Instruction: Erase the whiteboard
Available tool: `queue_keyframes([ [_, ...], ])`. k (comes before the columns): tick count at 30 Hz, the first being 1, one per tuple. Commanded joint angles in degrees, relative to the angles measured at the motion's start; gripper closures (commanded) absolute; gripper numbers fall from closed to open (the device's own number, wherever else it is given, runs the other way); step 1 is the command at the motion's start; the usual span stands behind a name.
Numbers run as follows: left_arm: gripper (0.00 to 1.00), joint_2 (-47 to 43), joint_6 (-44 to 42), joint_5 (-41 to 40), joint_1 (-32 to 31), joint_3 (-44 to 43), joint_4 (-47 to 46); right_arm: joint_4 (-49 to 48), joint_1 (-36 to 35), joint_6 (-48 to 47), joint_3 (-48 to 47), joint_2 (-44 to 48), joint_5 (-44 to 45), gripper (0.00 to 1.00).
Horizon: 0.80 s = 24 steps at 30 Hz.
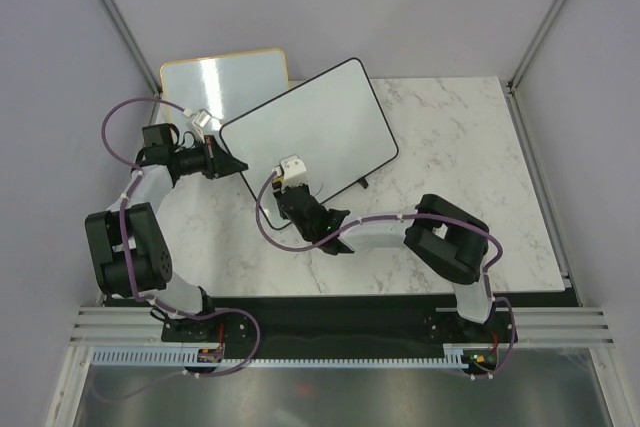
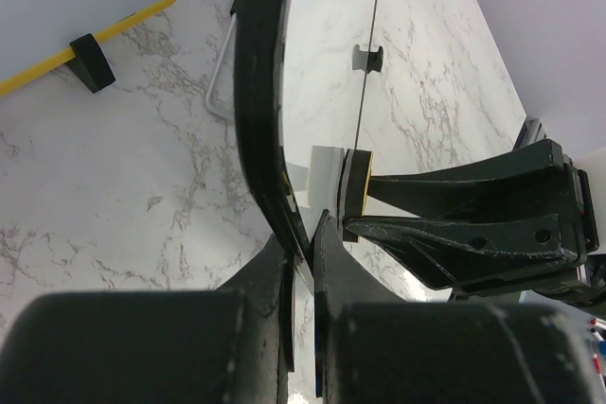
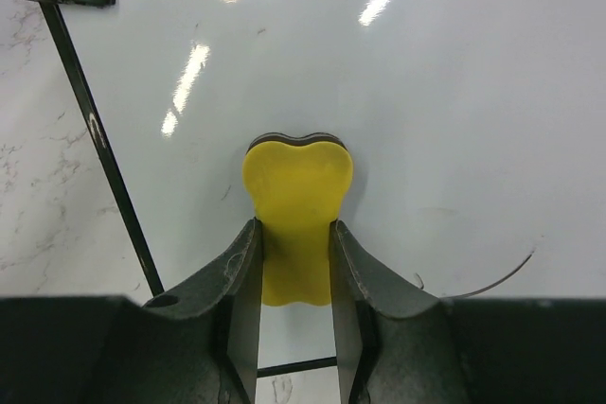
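The whiteboard point(image 1: 310, 137), black-framed and white, lies tilted across the middle of the marble table. My left gripper point(image 1: 235, 164) is shut on its left edge; in the left wrist view the fingers point(image 2: 308, 234) pinch the black frame point(image 2: 260, 111). My right gripper point(image 1: 292, 182) is over the board's near edge, shut on a yellow eraser point(image 3: 297, 205) that rests against the white surface point(image 3: 426, 92). The eraser point(image 2: 352, 182) also shows edge-on in the left wrist view. A thin dark arc point(image 3: 502, 276) remains on the board near the right finger.
A smaller orange-framed whiteboard point(image 1: 225, 82) lies at the back left, partly under the big board's corner, with a black foot point(image 2: 90, 59). The marble table point(image 1: 470, 147) extends to the right. Purple cables trail from both arms.
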State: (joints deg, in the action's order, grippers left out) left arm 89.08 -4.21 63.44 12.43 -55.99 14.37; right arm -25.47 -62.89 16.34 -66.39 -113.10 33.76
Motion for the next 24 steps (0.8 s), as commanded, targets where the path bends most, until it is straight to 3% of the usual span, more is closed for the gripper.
queue_keyframes([
  [1, 0.98, -2.50, -11.00, -2.97, -1.44, -1.67, -4.35, 6.92, 0.93, 3.87, 0.73, -4.68, -6.17, 1.00],
  [11, 0.98, -2.24, -11.09, -2.79, -1.44, -1.85, -4.35, 7.81, 10.41, 9.86, 16.11, 5.68, 0.61, 1.00],
  [24, 0.98, -2.42, -11.35, -2.71, -1.44, -1.67, -4.17, 5.09, 17.72, 5.65, 14.27, 5.79, 1.49, 1.00],
])
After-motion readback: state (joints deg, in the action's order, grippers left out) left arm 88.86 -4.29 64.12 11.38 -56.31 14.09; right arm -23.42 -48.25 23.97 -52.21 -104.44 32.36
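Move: The last mark, a short black arc on the sloping whiteboard, lies about 8 cm right of the right gripper with its eraser, barely 1 cm back and some 5 cm lower. On the board's lower edge, the near clip is about 11 cm right and 4 cm back, and the far clip roughly 21 cm right and 4 cm ahead, both some 9 cm lower. From the left gripper the arc is about 15 cm right, 3 cm back and 9 cm down. Keep the eraser pinched and on the board, and sweep the right gripper some 14 cm to the right across the black arc, sinking about 3 cm down the slope early on, then easing 5 cm forward along the lower edge towards the far clip. Let the wrist turn about 15 degrees clockwise and tip slightly down. Keep the left gripper shut on the board's left edge. ##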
